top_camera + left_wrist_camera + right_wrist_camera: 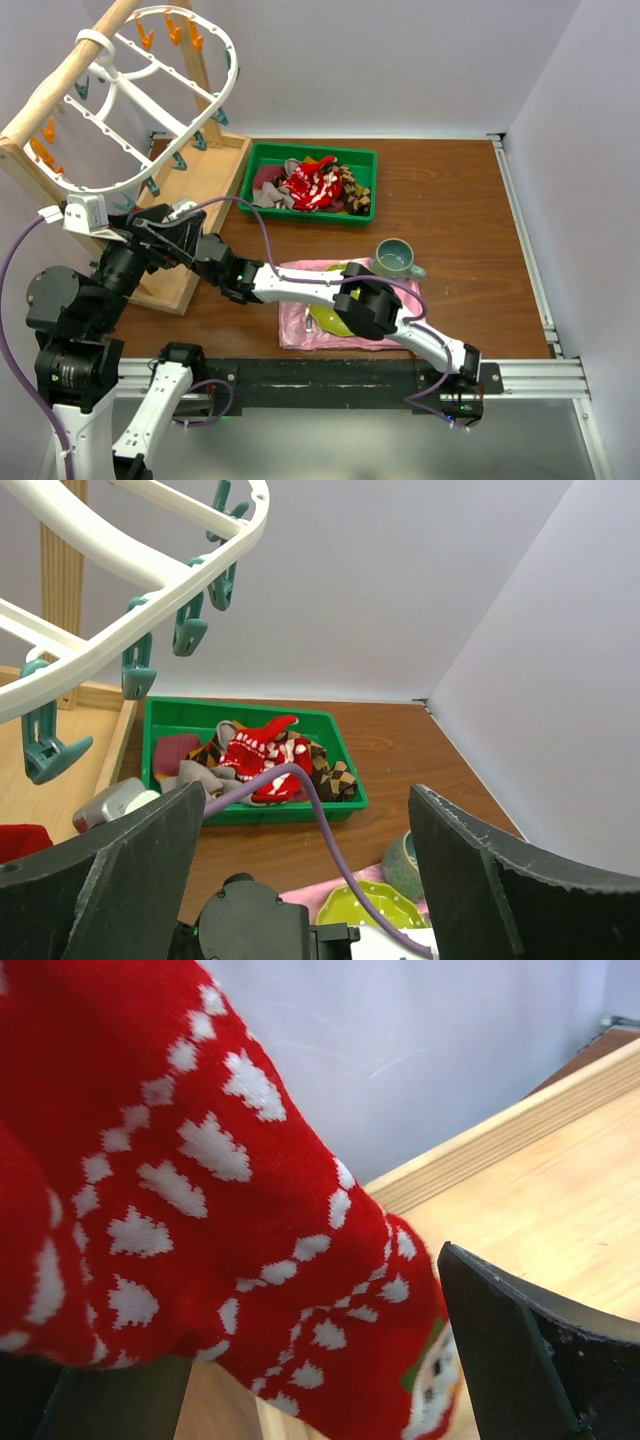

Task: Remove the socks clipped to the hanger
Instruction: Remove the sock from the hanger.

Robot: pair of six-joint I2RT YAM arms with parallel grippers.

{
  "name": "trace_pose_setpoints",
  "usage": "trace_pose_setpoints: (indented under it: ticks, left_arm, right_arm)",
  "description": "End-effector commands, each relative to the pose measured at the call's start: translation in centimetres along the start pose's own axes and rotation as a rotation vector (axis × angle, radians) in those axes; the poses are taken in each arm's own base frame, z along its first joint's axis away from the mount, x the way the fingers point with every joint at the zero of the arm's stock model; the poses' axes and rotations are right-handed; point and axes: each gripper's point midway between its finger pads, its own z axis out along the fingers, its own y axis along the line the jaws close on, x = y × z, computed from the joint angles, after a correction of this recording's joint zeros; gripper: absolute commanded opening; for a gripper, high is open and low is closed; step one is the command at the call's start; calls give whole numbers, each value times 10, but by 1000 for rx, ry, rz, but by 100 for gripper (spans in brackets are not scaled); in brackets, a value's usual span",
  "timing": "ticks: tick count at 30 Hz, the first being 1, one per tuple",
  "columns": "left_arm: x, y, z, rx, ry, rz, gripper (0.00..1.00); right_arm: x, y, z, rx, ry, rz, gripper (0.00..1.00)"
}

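The white oval hanger with orange and teal clips hangs from the wooden pole at the top left; its rim and teal clips also show in the left wrist view. A red sock with white pattern lies between my right gripper's wide-apart fingers, over the wooden base. My right gripper reaches in under the hanger. My left gripper is open and empty beside it. Several socks lie in the green tray.
The wooden rack's base and pole stand at the left. A pink cloth holds a yellow-green dish; a green mug stands by it. The right arm's purple cable crosses the left wrist view.
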Motion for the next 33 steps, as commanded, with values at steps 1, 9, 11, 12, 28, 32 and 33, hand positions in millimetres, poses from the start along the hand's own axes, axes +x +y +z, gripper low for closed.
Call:
trace_pose_setpoints:
  ticks: [1, 9, 11, 12, 28, 32, 33]
  left_arm:
    - [-2, 1, -1, -2, -11, 31, 88]
    - [0, 6, -5, -27, -8, 47, 88]
    - [2, 3, -5, -11, -4, 46, 88]
    - [6, 2, -5, 3, 10, 36, 88]
    - [12, 7, -4, -21, 19, 21, 89]
    - [9, 17, -2, -88, -7, -60, 88]
    - [8, 19, -1, -109, -17, -101, 88]
  right_arm:
    - [-60, -3, 5, 25, -133, 19, 98]
    - [-105, 5, -32, -106, -163, 4, 12]
    - [-101, 10, -46, -178, -126, -10, 6]
    - [-121, 13, -54, -194, -144, -12, 1]
    - [-166, -26, -113, -313, -19, -43, 0]
    - [-167, -46, -111, -206, -14, -77, 0]
    - [-166, -48, -112, -194, -11, -80, 0]
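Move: The red sock hangs between my open right fingers, its middle about 6 cm above the hand point, 2 cm to the left and 1 cm ahead. The green clip holding it is some 18 cm above my right hand, 2 cm ahead and 2 cm left; the next, empty clip is 5 cm right of that clip and 3 cm farther out. The green tray lies about 30 cm right, 10 cm ahead and 20 cm below. From my left hand the sock is about 11 cm left, 4 cm ahead, 10 cm below. I ease my right hand forward a centimetre and shut the fingers on the lower part of the hanging sock, pinching it below the clip. Keeping that pinch, I haul the sock about 15 cm to the right, then mostly up as well, ending some 12 cm higher, with the hand turned roughly 15 degrees counter-clockwise. ##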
